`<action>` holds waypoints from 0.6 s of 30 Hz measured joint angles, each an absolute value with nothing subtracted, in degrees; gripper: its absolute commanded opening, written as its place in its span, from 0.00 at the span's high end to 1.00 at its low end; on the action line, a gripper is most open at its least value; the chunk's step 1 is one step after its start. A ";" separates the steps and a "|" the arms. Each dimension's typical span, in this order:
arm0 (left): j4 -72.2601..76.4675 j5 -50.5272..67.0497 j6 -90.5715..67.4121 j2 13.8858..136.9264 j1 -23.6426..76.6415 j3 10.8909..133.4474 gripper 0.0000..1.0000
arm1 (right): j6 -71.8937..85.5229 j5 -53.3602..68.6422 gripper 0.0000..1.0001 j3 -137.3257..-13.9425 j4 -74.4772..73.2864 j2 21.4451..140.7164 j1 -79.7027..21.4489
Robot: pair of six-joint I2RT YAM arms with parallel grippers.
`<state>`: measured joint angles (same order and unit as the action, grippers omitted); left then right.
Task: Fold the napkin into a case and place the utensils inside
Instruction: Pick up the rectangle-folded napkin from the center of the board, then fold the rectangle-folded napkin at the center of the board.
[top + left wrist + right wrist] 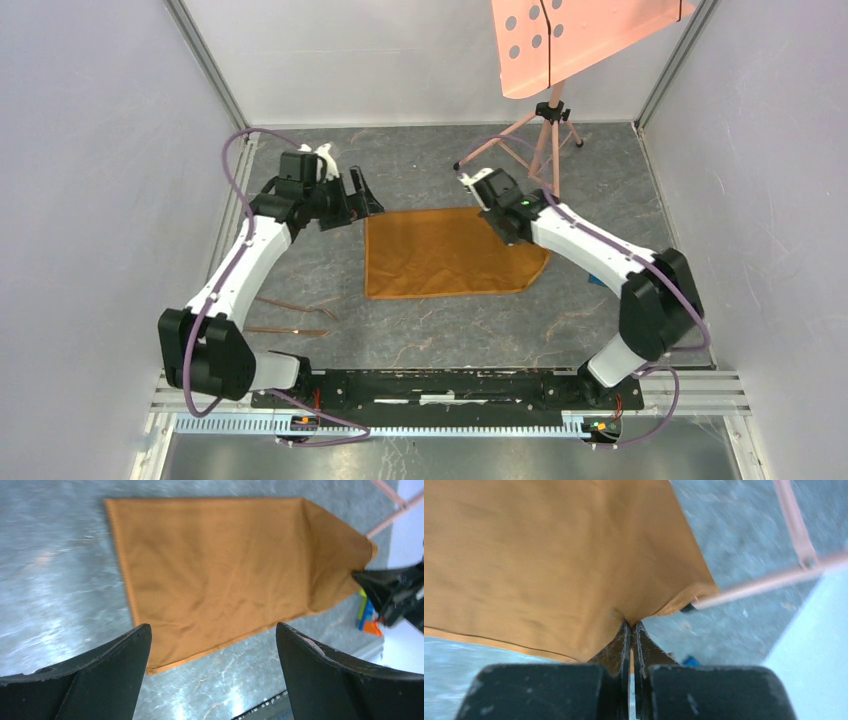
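The orange-brown napkin (445,255) lies spread on the grey table top, with its near right corner cut off on a slant. No case is in view, only this one sheet. My right gripper (503,224) is shut on the napkin's right edge, and the cloth bunches at its tips (631,625). My left gripper (366,200) hangs open just off the far left corner. In the left wrist view the napkin (220,575) lies beyond the open left gripper (212,630), which has nothing in it. Two slender copper-brown utensils (297,308) lie left of the cloth.
A salmon-pink perforated panel (570,40) stands on a tripod (545,130) at the far right, one leg (769,582) close to my right gripper. Small coloured toy blocks (367,615) sit right of the napkin. Grey walls enclose the table on three sides.
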<state>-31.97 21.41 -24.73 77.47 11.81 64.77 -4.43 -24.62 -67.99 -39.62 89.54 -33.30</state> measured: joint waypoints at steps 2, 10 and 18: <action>-32.56 18.31 -24.82 75.37 9.72 64.20 0.00 | -2.72 -23.14 1.00 -72.07 -40.12 93.10 -37.32; -32.80 10.94 -24.80 69.71 3.60 59.94 0.00 | 7.07 -13.69 1.00 -88.25 -39.92 108.44 -48.14; -32.71 10.72 -24.80 69.23 1.63 57.71 0.00 | 13.96 -4.40 1.00 -99.20 -37.85 117.86 -51.33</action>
<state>-32.71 10.72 -24.80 69.23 1.63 57.71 13.96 -4.40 -99.20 -37.85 117.86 -51.33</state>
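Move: The right hand, shut on the napkin's raised right end, has the left end it is being folded towards about 43 cm to its left, level in depth and some 11 cm below. The fork lies about 19 cm to the left of that left end and 14 cm nearer the base; the tripod foot is about 7 cm ahead of the right hand and 7 cm to its right. From the open left hand, the napkin's left end is roughly 18 cm below, 3 cm back and 0 cm sideways. The right hand, still pinching the napkin's right end, sweeps it fast to the left over the lying cloth towards the left end, some 26 cm, sinking only slightly and slowing near the end, while the wrist rolls about 30 degrees so that its left side rises. The left hand, empty and still wide open above the left end, gets out of its way, going about 9 cm left and turning some 20 degrees counter-clockwise. ##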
